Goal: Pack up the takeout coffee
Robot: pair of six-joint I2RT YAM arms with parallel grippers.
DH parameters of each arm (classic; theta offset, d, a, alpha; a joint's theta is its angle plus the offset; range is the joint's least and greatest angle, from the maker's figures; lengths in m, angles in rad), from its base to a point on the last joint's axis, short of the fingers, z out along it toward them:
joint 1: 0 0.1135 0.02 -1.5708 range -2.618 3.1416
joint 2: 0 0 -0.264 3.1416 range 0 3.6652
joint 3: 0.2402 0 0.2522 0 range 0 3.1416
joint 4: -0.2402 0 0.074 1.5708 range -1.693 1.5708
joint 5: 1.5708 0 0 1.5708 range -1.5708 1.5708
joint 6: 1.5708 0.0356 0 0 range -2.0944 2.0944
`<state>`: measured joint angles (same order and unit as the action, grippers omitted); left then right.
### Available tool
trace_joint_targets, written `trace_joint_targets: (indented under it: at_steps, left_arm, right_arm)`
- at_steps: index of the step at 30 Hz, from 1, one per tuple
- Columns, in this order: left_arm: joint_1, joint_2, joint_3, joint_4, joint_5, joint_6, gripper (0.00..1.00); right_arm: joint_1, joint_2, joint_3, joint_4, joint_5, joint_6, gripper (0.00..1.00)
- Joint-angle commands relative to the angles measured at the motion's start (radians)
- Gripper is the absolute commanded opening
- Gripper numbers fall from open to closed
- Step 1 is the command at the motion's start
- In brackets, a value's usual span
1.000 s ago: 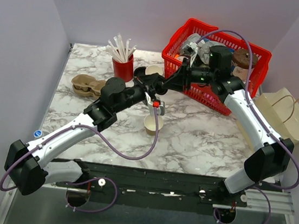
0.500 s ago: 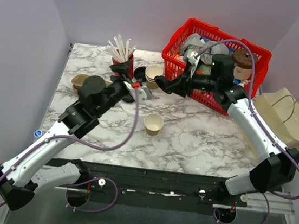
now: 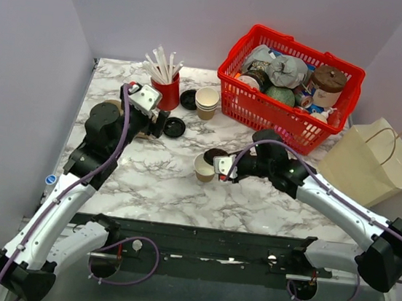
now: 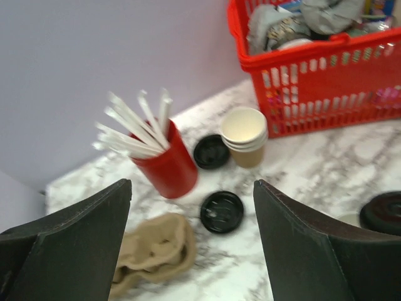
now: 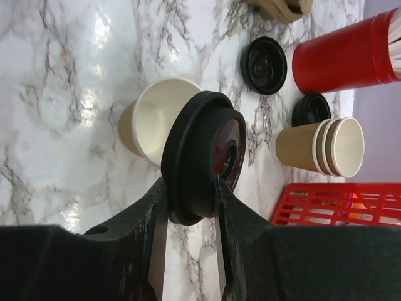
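Observation:
The takeout coffee cup (image 3: 203, 168) stands upright and uncovered on the marble near the table's middle; its pale inside (image 5: 152, 120) shows in the right wrist view. My right gripper (image 3: 220, 165) is shut on a black round lid (image 5: 202, 155), pinching its edge between both fingers. The lid (image 3: 215, 156) hangs at the cup's right rim; I cannot tell whether they touch. My left gripper (image 3: 156, 124) is open and holds nothing, well to the left of the cup. In its wrist view the left gripper (image 4: 191, 188) frames a loose black lid (image 4: 222, 212).
A red cup of white straws (image 3: 166, 89) stands at the back left, with a stack of cream cups (image 3: 207, 102) and two loose black lids (image 3: 188, 98) (image 3: 174, 127) nearby. A brown pulp carrier (image 4: 153, 251) lies at the left. A red basket (image 3: 244, 106) and paper bag (image 3: 376, 161) are at the right.
My left gripper opened and drew away to the left. My right gripper came from the basket's edge down to the cup, holding the black lid.

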<state>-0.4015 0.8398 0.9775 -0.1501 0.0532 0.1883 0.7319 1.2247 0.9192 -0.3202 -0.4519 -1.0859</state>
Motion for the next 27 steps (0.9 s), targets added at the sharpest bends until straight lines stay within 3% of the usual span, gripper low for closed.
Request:
trace_joint_targets:
  at_steps: [1,8,20,27]
  left_arm:
    - [0.006,0.002,-0.042,-0.029,0.168,-0.165,0.86]
    - [0.007,0.022,-0.034,-0.062,0.148,-0.106,0.87]
    - [0.006,0.045,-0.04,-0.083,0.14,-0.098,0.88]
    - [0.006,0.038,-0.059,-0.088,0.134,-0.093,0.88]
  right_arm:
    - [0.027,0.054,0.001,0.021,0.136,-0.172,0.23]
    - [0.057,0.154,0.032,0.055,0.15,-0.203,0.25]
    - [0.132,0.156,-0.002,0.056,0.176,-0.273,0.27]
    - [0.162,0.156,-0.028,0.055,0.202,-0.292,0.37]
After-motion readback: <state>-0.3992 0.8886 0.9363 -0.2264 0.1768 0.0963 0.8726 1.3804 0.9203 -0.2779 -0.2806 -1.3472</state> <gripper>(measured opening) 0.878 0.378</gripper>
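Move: The right hand already pinches a black lid; the single cup it is for stands about 5 cm to its left, 2 cm back, its middle some 9 cm lower. From this hand, the loose lid lies roughly 14 cm ahead and 18 cm left, and the stacked cups some 21 cm ahead and 7 cm left. From the empty left hand, the single cup is about 14 cm right, 6 cm back and 26 cm below. Right hand lowers its lid about 4 cm, then leftward to the cup's rim; open left hand sinks 5. ##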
